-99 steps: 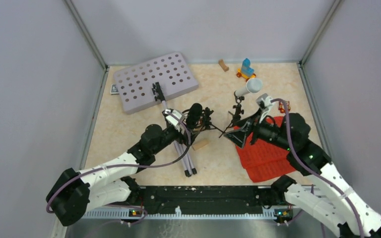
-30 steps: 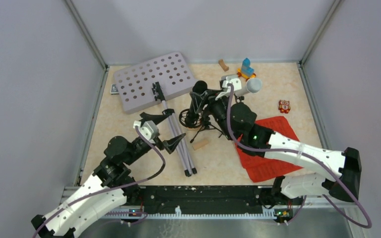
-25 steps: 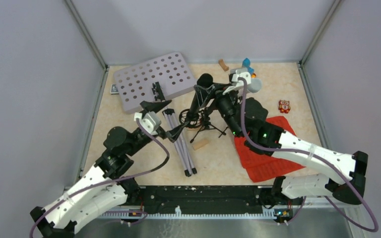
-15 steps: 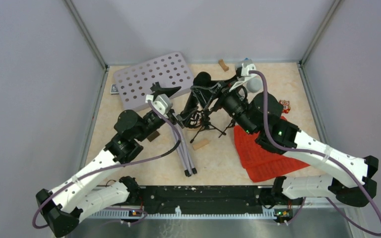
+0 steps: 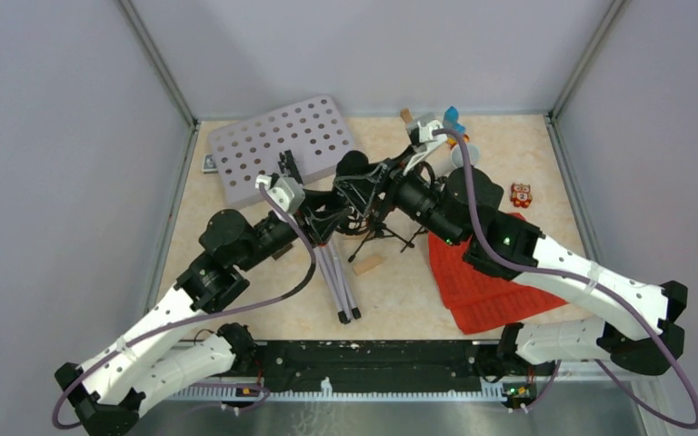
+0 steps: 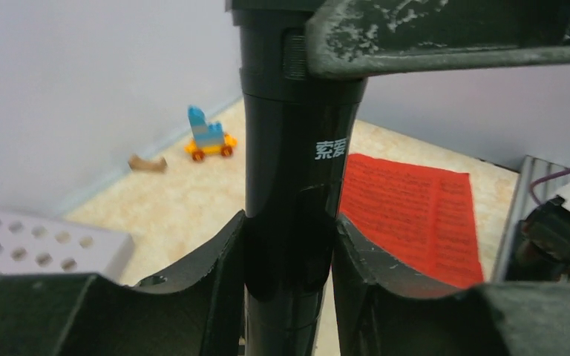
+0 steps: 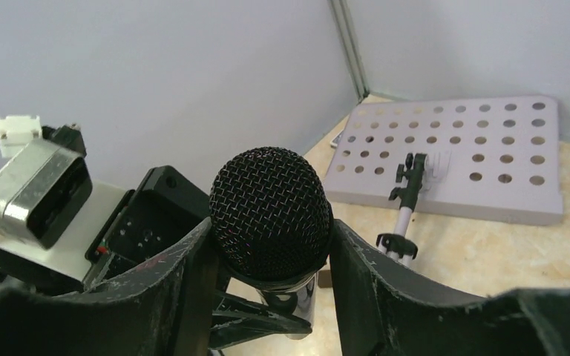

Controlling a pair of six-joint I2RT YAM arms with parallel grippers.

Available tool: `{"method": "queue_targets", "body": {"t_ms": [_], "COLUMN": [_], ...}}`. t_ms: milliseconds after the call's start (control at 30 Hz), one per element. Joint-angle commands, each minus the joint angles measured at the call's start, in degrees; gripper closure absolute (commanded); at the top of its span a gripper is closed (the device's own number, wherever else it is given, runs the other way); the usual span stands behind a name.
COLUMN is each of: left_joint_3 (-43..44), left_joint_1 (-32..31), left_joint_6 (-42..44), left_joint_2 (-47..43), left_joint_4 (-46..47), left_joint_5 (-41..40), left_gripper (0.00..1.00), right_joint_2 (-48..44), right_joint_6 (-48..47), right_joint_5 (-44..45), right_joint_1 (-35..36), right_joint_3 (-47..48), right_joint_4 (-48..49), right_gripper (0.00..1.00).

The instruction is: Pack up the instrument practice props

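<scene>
The black microphone (image 5: 353, 166) is held above the table's middle by both arms. My right gripper (image 7: 269, 230) is shut on its mesh head (image 7: 271, 211). My left gripper (image 6: 289, 222) is shut on its glossy body (image 6: 293, 178), with the right finger (image 6: 445, 37) crossing above. From above, the left gripper (image 5: 332, 211) and right gripper (image 5: 374, 179) meet over the small black tripod (image 5: 383, 232). The grey perforated plate (image 5: 282, 150) lies far left with its silver tripod legs (image 5: 338, 282) pointing toward me. A red cloth (image 5: 482, 272) lies right. The white tube (image 5: 465, 154) lies beyond the right arm.
A wooden block (image 5: 370, 263) lies by the silver legs, another (image 5: 406, 115) near the far wall. The blue-and-orange toy car (image 5: 453, 115) stands at the back, partly hidden. A small red figure (image 5: 521, 193) sits at the right. Grey walls enclose three sides.
My left gripper swung in from the near left and closed on the microphone's body. My right gripper rose and closed on the head.
</scene>
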Motion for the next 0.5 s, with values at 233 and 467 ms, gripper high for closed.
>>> {"method": "queue_targets", "body": {"t_ms": [233,467], "left_joint_3": [-3.59,-14.01], "left_joint_1": [0.40,0.36], "left_joint_6": [-32.98,-55.86], "left_joint_2": [-16.16,-25.68], "left_joint_4": [-23.73,-35.36], "left_joint_5": [-29.05,-45.28], "left_gripper": [0.93,1.00], "right_joint_2": [-5.66,-11.08], "right_joint_6": [-0.19,2.84], "right_joint_5": [4.13,7.36], "right_joint_1": [0.34,0.25], "right_joint_3": [-2.22,-7.60], "right_joint_4": [-5.33,-8.00], "right_gripper": [0.47,0.47]}}
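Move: The microphone stands roughly upright, already gripped in my left hand near its middle and still held by my right hand by its head end, so its middle lies about 7 cm below the right hand point. From the left hand, the mic stand is some 16 cm ahead, 6 cm right and 32 cm down. The folded music stand is about 19 cm ahead, 9 cm left, the dark block 14 cm ahead, 16 cm left, both on the table about 37 cm below. I take the microphone over into my left hand. Both hands first sink about 3 cm with it; then my right fingers let go and the hand backs off some 4 cm to the right, while my left keeps its grip and swings away left, about 12 cm in all and 9 cm down, tipping downward and turning counter-clockwise. ##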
